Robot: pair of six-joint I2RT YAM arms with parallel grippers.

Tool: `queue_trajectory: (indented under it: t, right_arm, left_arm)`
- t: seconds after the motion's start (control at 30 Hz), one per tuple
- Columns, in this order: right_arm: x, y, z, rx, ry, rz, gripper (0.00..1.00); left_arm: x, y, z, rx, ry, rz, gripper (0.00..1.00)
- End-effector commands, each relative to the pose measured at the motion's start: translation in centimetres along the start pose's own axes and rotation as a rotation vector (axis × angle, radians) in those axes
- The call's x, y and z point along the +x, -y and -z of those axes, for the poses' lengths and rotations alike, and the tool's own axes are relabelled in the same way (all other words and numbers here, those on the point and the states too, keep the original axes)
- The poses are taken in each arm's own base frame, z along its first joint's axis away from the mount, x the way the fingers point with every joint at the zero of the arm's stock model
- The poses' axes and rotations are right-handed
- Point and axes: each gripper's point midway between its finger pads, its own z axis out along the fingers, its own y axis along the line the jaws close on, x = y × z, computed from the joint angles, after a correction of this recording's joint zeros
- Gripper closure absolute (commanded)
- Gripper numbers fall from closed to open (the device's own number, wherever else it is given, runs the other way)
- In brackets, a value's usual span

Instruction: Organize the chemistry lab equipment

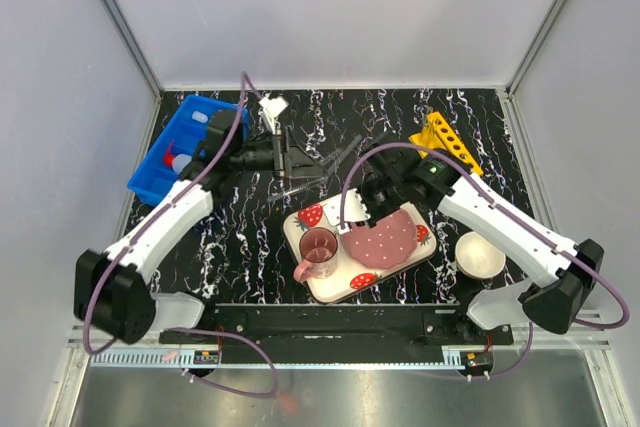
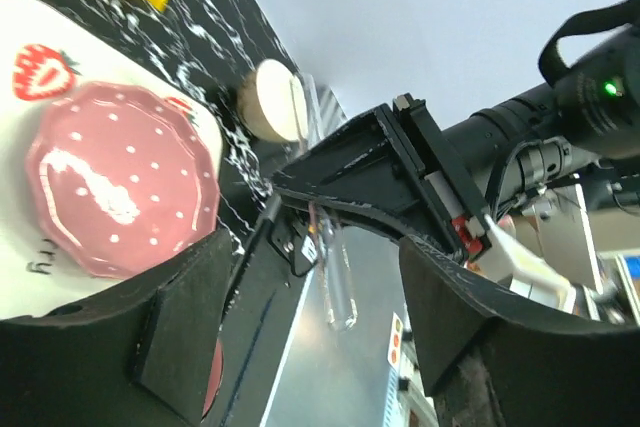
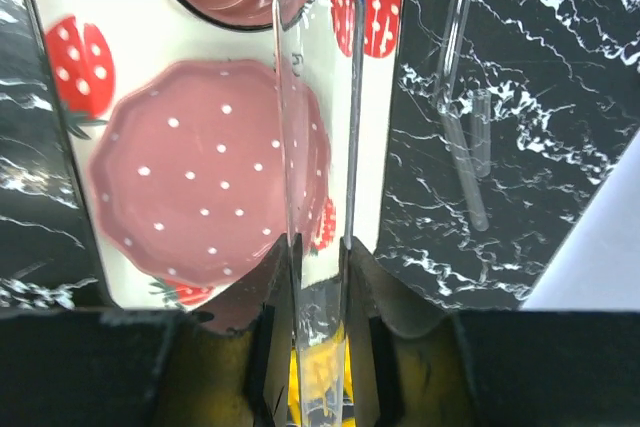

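Observation:
A clear glass tube (image 3: 312,127) stands clamped between the pads of my right gripper (image 3: 318,257), which is shut on it above the strawberry-print tray (image 3: 400,127). The left wrist view shows the same tube (image 2: 338,277) hanging in the wide gap of my open left gripper (image 2: 315,322), touching neither finger. From above, the left gripper (image 1: 298,159) and right gripper (image 1: 368,192) face each other mid-table. Three more thin tubes (image 3: 468,147) lie on the black marbled table. The yellow holed rack (image 1: 446,142) sits at the back right. A white squeeze bottle with red spout (image 1: 176,161) lies in the blue bin (image 1: 200,117).
The tray (image 1: 330,282) carries a pink plate (image 1: 385,239) and a pink cup (image 1: 318,247) at front centre. A white bowl (image 1: 480,254) stands right of it. A small white part (image 1: 272,105) sits on my left arm. Grey walls enclose the table.

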Motion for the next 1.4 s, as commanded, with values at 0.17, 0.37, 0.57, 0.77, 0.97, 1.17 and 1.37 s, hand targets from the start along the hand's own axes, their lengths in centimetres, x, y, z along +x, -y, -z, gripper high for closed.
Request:
queue_trajectory:
  t: [0.17,0.37,0.57,0.77,0.97,1.17,1.37]
  right_arm:
    - [-3.6,2.6,5.2,0.096,0.434,-0.55,0.75]
    - [-1.7,5.8,8.5,0.136,0.74,-1.074,0.73]
    - [1.2,8.3,10.4,0.123,1.015,-1.45,0.73]
    - [4.0,8.6,10.7,0.142,1.17,-1.662,0.73]
    - [4.9,7.5,10.2,0.177,1.161,-1.712,0.73]
    - [5.2,7.0,10.0,0.194,1.155,-1.749,0.73]
    - [5.4,6.9,9.8,0.2,1.154,-1.764,0.73]
  left_arm:
    - [-4.2,0.8,7.0,-0.208,0.521,-0.357,0.05]
    - [-2.8,2.0,9.4,-0.175,0.808,-0.467,0.01]
    - [-1.1,4.0,3.6,-0.054,0.697,-0.479,0.01]
    - [-2.0,5.7,-1.2,-0.024,0.652,-0.444,0.01]
    - [-2.1,4.1,-7.5,-0.187,0.56,-0.315,0.01]
    - [-0.9,3.8,-11.4,-0.298,0.498,-0.337,0.01]
    - [-1.1,1.7,-12.6,-0.561,0.465,-0.386,0.09]
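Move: Held in the right hand's narrowed fingers, the test tube has its middle about 8 cm to the right of the left hand, some 5 cm back and 7 cm below it. Counted from the right hand, the pink plate is about 2 cm back and 1 cm right, 17 cm below; the mug about 7 cm back and 11 cm left, 14 cm below; the yellow rack roughly 17 cm ahead and 16 cm right, 15 cm below. Keeping its grip on the tube, the right hand lifts about 8 cm, forward and somewhat right, and swings round by some 120 degrees until its fingers point level to the left and forward. The left hand opens fully, draws off left, then sweeps back right about 20 cm towards the tube's rear half, its fingers just starting to close. Left-hand contact can't be made out. ##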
